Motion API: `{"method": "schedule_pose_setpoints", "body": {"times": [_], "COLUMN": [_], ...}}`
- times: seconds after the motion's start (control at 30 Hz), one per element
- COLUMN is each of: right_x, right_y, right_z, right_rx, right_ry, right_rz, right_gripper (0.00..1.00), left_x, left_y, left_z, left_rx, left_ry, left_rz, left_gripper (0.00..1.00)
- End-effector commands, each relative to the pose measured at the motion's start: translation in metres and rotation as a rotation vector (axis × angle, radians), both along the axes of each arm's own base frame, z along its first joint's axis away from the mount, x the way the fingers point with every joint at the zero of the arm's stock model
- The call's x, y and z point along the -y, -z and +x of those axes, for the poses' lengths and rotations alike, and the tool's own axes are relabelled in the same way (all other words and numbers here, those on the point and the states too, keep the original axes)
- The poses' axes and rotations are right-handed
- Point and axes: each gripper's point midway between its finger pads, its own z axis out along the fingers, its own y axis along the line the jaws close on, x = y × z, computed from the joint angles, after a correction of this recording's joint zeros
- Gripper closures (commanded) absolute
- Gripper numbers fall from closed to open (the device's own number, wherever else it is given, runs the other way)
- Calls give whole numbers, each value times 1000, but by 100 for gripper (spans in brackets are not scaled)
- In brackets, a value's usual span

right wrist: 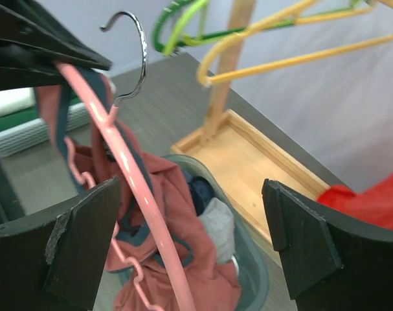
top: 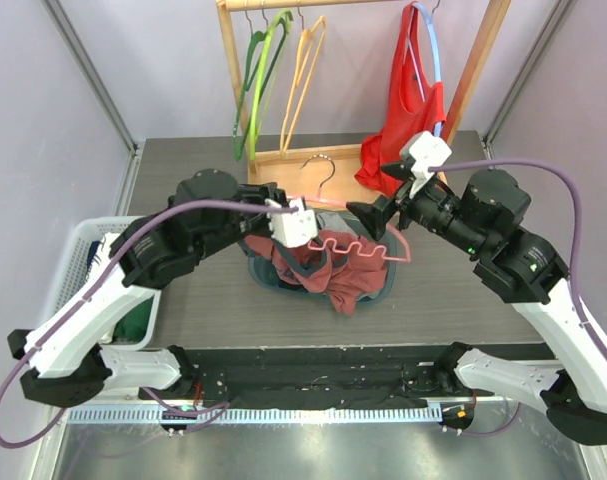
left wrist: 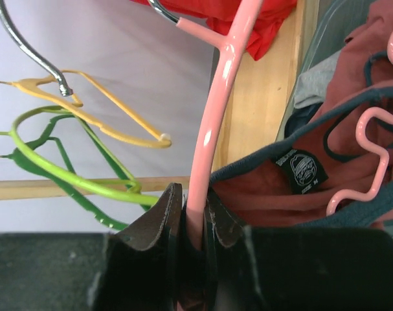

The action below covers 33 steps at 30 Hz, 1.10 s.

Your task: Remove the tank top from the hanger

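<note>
A rust-red tank top (top: 328, 272) with dark teal trim hangs from a pink hanger (top: 383, 250) and sags into a teal basin (top: 388, 290). My left gripper (top: 286, 207) is shut on the hanger's upper arm; in the left wrist view its jaws pinch the pink hanger (left wrist: 212, 123) just beside the tank top (left wrist: 274, 194). My right gripper (top: 371, 218) hovers open to the right of the hanger's chrome hook (top: 323, 170). Seen from the right wrist, the pink hanger (right wrist: 134, 188) crosses between the wide fingers of the right gripper (right wrist: 193, 243), above the tank top (right wrist: 164, 272), untouched.
A wooden rack (top: 483, 60) at the back carries green hangers (top: 255, 80), a yellow hanger (top: 303, 70) and a red garment (top: 408, 130) on a blue hanger. The basin also holds grey and dark clothes (right wrist: 215, 220). A white basket (top: 78, 260) stands at the left.
</note>
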Motion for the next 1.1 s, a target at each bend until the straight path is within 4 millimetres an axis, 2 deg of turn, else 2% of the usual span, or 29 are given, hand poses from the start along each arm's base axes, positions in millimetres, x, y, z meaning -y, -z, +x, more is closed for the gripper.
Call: {"method": "schedule_pose_setpoints", "body": {"times": [0.0, 0.07, 0.1, 0.2, 0.37, 0.53, 0.63, 0.83, 0.87, 0.97, 1.07], "right_x": [-5, -11, -12, -19, -26, -30, -30, -36, -37, -38, -35], "right_y": [-39, -36, -31, -19, 1, 13, 16, 20, 22, 29, 39], "right_z": [-56, -71, -77, -90, -84, -75, -69, -67, -67, -71, -72], "right_rx": [92, 75, 51, -12, -88, -112, -111, -122, -129, -152, -174], "right_ry": [-229, -312, -343, -423, -436, -414, -398, -415, -421, -441, -430], "right_rz": [74, 73, 62, 29, -9, -29, -43, -54, -55, -62, -75], "right_gripper": [1, 1, 1, 2, 3, 4, 5, 8, 9, 20, 23], "left_x": [-11, -18, -15, -18, -18, -21, -23, -24, -23, -24, -22], "left_y": [-58, -65, -61, -69, -81, -86, -85, -72, -67, -69, -67], "left_z": [-11, -17, -15, -19, -24, -28, -31, -36, -35, -37, -39], "left_rx": [277, 344, 370, 425, 436, 442, 454, 494, 499, 554, 587], "left_ry": [69, 80, 84, 93, 108, 112, 112, 142, 145, 154, 173], "left_rz": [-102, -127, -134, -162, -199, -212, -203, -137, -123, -109, -87], "left_gripper": [100, 100, 100, 100, 100, 100, 100, 100, 100, 100, 100]}}
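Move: The pink hanger's free right shoulder lies about 5 cm back from the open right hand, 1 cm to its left and 4 cm lower; from the left hand, which grips the other shoulder, it is some 15 cm right, 4 cm back and 2 cm lower. From the right hand, the tank top's bulk hangs 8 cm left, 9 cm back and 13 cm down. The bin is 9 cm left, 4 cm back and about 25 cm below. The hanger's free shoulder is taken between the right hand's spread fingers: that hand draws back about 7 cm and shifts some 4 cm left, turning about 25 degrees counter-clockwise, then sinks over the bar and starts to close. The left hand keeps its grip on the hanger, easing back and left a few centimetres and tipping its fingers up some 25 degrees, with a small rise that partly sinks back. ##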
